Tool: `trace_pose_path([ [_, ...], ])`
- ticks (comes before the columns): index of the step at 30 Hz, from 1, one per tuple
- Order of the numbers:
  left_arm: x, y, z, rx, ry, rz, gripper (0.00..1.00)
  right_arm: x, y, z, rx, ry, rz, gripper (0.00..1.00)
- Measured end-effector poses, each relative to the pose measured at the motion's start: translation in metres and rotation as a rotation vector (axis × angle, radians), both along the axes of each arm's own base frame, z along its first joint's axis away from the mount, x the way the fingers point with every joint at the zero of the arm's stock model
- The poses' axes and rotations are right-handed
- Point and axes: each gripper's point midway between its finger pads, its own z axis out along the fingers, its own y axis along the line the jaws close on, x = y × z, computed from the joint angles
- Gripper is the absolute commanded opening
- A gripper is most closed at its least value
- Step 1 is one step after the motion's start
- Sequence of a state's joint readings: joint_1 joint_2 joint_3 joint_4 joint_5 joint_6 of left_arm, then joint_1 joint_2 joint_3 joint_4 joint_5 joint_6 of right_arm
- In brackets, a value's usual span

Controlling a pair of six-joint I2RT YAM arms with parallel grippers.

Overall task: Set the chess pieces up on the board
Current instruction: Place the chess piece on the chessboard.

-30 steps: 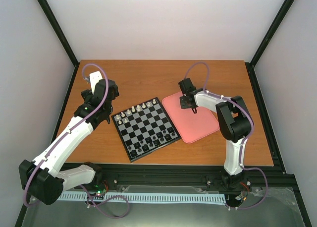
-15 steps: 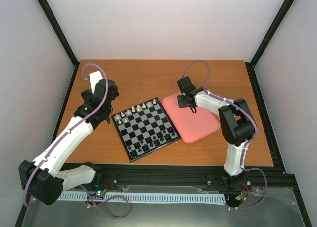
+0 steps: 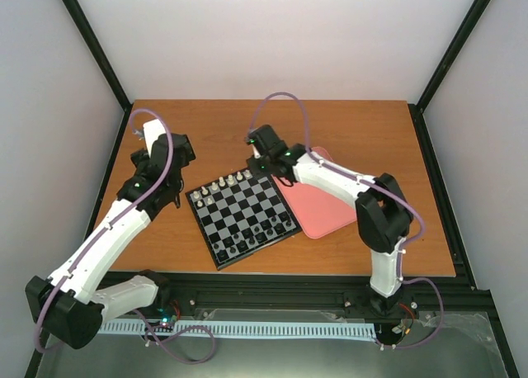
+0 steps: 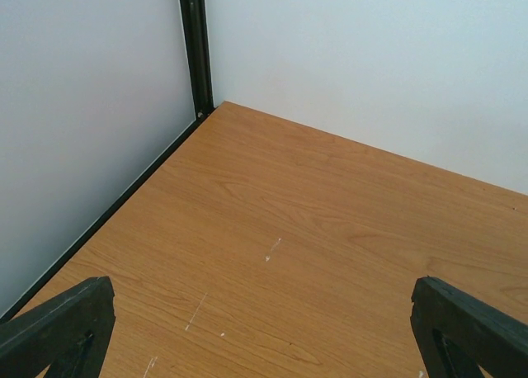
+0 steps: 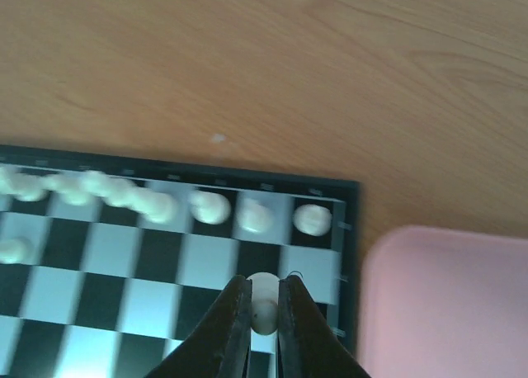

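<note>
The board [image 3: 245, 206] lies mid-table, with a row of white chess pieces [image 3: 227, 181] along its far edge and dark pieces along its near edge. My right gripper [image 3: 262, 158] hangs over the board's far right corner. In the right wrist view it [image 5: 264, 289] is shut on a small white chess piece [image 5: 265, 304], above the second row just behind the white back row [image 5: 210, 206] on the board [image 5: 107, 254]. My left gripper [image 3: 157, 151] stays left of the board; its fingers [image 4: 58, 328] stand wide apart over bare wood, holding nothing.
A pink tray [image 3: 330, 205] sits right of the board, its corner also seen as the pink tray [image 5: 445, 304] in the right wrist view. Black frame posts and white walls close off the table's sides and back.
My right gripper has swung left from over the pink tray to the board's far right corner, carrying a white piece. The left arm has shifted slightly toward the left and front.
</note>
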State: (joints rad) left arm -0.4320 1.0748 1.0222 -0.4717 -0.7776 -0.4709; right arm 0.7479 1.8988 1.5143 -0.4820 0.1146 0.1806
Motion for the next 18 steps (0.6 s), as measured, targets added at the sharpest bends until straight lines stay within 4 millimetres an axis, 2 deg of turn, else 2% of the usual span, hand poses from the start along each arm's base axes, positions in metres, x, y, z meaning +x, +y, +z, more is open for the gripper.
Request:
trace_pose_path([
  [1,-0.001,0.000,0.001,-0.002,-0.005,0.000,1.00,-0.005,0.019,0.001,0.011,-0.001,0.042,0.08],
  [2,-0.002,0.001,0.003,-0.005,-0.009,0.000,1.00,-0.007,0.025,0.001,0.015,0.001,0.056,0.08],
  [4,-0.005,0.002,0.008,-0.012,-0.024,0.000,1.00,-0.017,0.049,-0.005,0.014,0.016,0.114,0.08],
  [10,-0.012,0.006,0.020,-0.032,-0.066,0.003,1.00,-0.037,0.104,-0.036,-0.016,0.075,0.239,0.09],
  [14,-0.014,0.007,0.022,-0.033,-0.072,0.006,1.00,-0.051,0.123,-0.055,-0.042,0.120,0.293,0.09],
  [18,-0.014,0.007,0.022,-0.032,-0.072,0.008,1.00,-0.057,0.131,-0.063,-0.049,0.143,0.318,0.09],
])
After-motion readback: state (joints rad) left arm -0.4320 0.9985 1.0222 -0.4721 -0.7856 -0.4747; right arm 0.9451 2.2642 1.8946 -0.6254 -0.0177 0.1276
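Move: The right hand holds a white pawn high over the board's far right corner. The empty square beside the two placed pawns lies about 14 cm left, 6 cm back and 11 below; at that level, the nearer pawn is 17 left and 7 back, the bishop 15 left and 3 back, the queen 12 left and 2 back. From the left hand the square is about 11 cm right, 2 back and 26 below. Right hand carries its pinched pawn 13 cm left, also down and back, towards the square; left hand rises slightly. ##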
